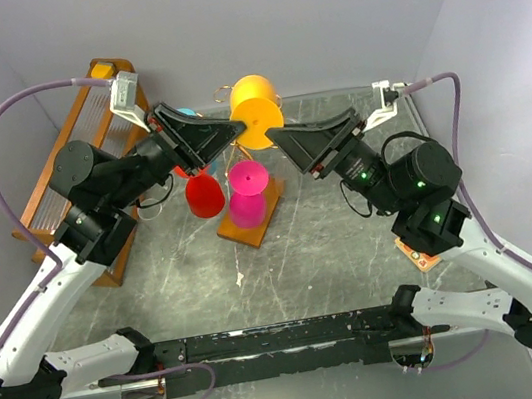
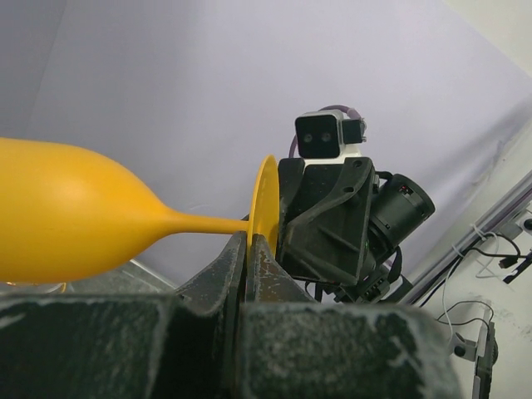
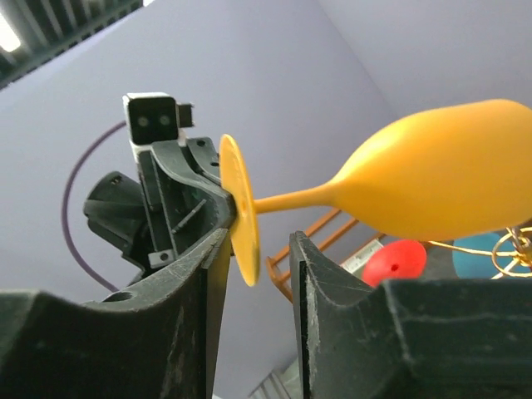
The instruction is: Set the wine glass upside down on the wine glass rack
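A yellow wine glass (image 1: 255, 108) hangs sideways in the air above the rack, bowl (image 2: 66, 212) pointing away from both arms. My left gripper (image 2: 248, 249) is shut on the edge of its round foot (image 2: 266, 199). My right gripper (image 3: 259, 241) faces it from the other side. Its jaws stand apart with the foot (image 3: 239, 208) between them, close to the left finger, with a gap to the right one. The wine glass rack, gold wire (image 1: 221, 93) on a brown wooden base (image 1: 255, 223), stands below and holds a red glass (image 1: 204, 194) and a pink glass (image 1: 247, 190) upside down.
A tall orange-brown slatted wooden frame (image 1: 87, 157) stands at the back left behind my left arm. A blue glass (image 1: 187, 114) peeks out behind the left gripper. Grey walls close in at the back and both sides of the marbled table (image 1: 336, 259).
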Available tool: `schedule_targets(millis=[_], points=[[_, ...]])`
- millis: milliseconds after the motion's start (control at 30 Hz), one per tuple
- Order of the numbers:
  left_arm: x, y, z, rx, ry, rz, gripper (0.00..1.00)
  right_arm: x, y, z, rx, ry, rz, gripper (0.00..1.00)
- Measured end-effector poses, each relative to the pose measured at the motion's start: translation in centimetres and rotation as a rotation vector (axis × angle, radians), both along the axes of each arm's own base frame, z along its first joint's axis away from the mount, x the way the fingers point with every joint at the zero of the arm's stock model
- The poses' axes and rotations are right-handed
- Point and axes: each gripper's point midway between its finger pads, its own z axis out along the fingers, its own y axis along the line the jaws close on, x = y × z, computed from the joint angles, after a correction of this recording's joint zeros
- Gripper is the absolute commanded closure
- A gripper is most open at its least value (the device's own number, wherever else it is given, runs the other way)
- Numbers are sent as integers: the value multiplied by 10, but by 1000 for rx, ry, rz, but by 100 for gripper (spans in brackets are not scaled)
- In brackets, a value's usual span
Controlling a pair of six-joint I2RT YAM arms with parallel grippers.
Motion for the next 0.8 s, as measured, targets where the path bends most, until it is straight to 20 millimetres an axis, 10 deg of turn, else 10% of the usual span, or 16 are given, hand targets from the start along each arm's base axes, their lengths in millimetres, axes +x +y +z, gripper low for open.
schedule_targets(millis=[233, 600, 800], points=[[3, 0, -5, -1, 17, -5, 89, 3, 0, 13, 63, -13, -7, 100], [10, 12, -7, 5, 32, 66, 32, 24, 8, 11, 68, 10, -69, 100], [5, 40, -5, -5, 23, 177, 21, 42, 3, 16, 57, -16, -174, 100]])
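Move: The yellow wine glass hangs in mid-air high above the rack, its foot still pinched by the left hand, its bowl pointing forward and somewhat down. Its middle lies about 9 cm ahead, 3 cm right and 3 cm below the left hand. From the right hand it is some 10 cm ahead, 3 cm left and 2 cm below. The rack's hub lies about 12 cm ahead, 7 cm left and 12 cm below the right hand; the pink glass is 4 cm ahead, 6 cm left, 24 cm down. The right hand lifts about 1 cm and shuts its half-open fingers on the right edge of the yellow glass's foot, and only then do the left fingers open wide, come free of the opposite edge and draw off some 4 cm to the left, that hand turning roughly 10 degrees counter-clockwise. With the foot pinched in its tips, the right hand carries the glass about 4 cm forward, out over the rack, while turning around 10 degrees clockwise. ##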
